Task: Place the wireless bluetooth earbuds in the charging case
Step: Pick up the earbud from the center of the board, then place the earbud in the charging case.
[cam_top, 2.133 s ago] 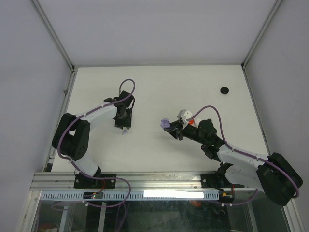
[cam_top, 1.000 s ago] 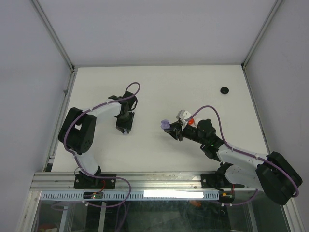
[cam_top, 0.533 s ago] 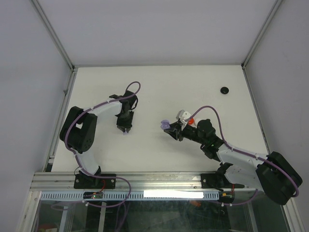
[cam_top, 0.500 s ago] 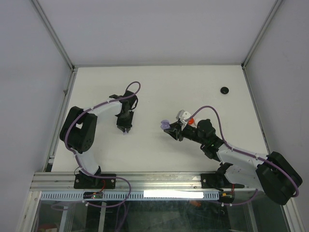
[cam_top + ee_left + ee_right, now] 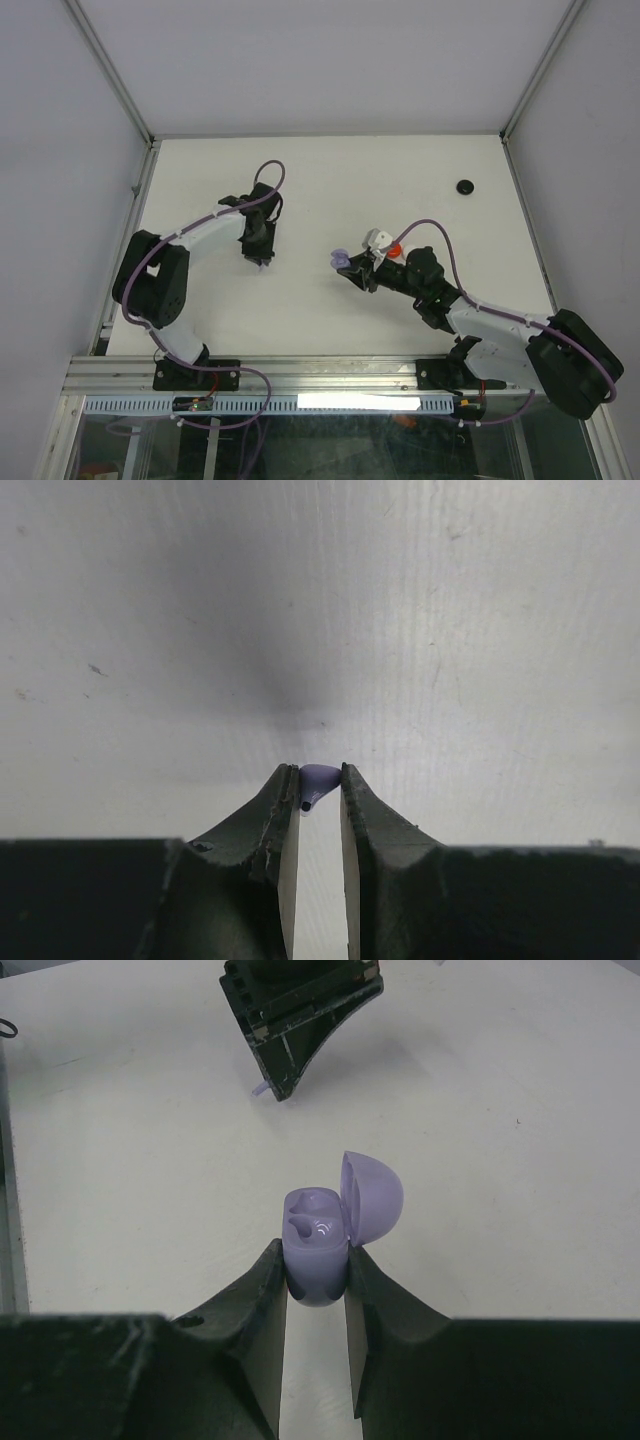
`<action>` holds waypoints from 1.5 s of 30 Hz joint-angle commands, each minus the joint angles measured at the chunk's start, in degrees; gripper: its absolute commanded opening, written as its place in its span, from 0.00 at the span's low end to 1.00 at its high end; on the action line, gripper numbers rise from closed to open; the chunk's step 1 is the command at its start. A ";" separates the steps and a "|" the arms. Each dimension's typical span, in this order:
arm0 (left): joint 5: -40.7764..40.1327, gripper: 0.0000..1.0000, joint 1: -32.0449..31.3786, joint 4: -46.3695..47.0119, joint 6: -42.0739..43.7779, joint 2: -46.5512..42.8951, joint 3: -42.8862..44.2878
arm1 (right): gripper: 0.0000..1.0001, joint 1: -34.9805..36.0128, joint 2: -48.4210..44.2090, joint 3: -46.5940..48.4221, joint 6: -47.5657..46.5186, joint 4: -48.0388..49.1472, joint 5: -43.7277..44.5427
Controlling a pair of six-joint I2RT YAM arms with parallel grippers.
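Observation:
My left gripper is shut on a tiny lavender earbud, pinched at the very fingertips just above the white table; in the top view it is left of centre. My right gripper is shut on the lavender charging case, which it holds upright with its lid open to the right; the top view shows the case at mid-table. The left gripper is to the left of the case, well apart from it. A round black disc lies far right.
A small white piece and a red piece lie close beside my right gripper's far side; they are too small to make out further. The table is walled on three sides, with a metal rail along the near edge.
The left arm moved only slightly, and its gripper closed on the lavender earbud. The right arm and case stayed put.

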 commanded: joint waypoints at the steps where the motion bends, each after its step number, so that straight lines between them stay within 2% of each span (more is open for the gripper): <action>1: 0.18 0.09 -1.17 6.29 -3.50 -8.08 -0.43 | 0.00 0.62 0.81 2.41 -1.38 6.03 1.39; 9: -3.81 0.10 -5.18 13.52 -9.28 -19.31 -1.68 | 0.00 0.79 2.40 2.45 -0.57 12.03 5.29; 17: -12.59 0.10 -13.90 19.26 -13.76 -28.36 -1.93 | 0.00 2.67 5.09 1.60 1.43 22.64 8.70; 24: -14.31 0.10 -20.26 29.74 -16.05 -35.55 -6.87 | 0.00 2.86 7.25 0.82 3.52 31.40 8.40; 35: -17.60 0.09 -28.64 46.20 -13.30 -41.74 -15.05 | 0.00 3.28 8.19 1.07 5.20 36.83 8.98; 45: -17.62 0.09 -33.66 54.41 -9.28 -40.26 -16.03 | 0.00 3.48 8.99 0.32 5.17 39.09 9.44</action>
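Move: The left hand already pinches the purple earbud barely clear of the board. The open purple charging case, held in the right fingers, lies about 20 cm to its right, some 5 cm nearer the base and roughly 12 cm higher. From the right hand, that earbud is about 21 cm left, 5 cm ahead and 12 cm below. The red case sits on the board about 13 cm right of the right hand, 8 cm ahead and 13 cm down; the white case is some 4 cm farther right, about 7 cm ahead. Up and to the right, the left arm carries the pinched earbud some 24 cm high and 16 cm across to the charging case, bowing slightly forward before drawing back; its fingers swing from straight down to nearly level, pointing forward-right. Keeping its grip on the case, the right hand rises to meet it, about 9 cm, tipping its fingers upward. ##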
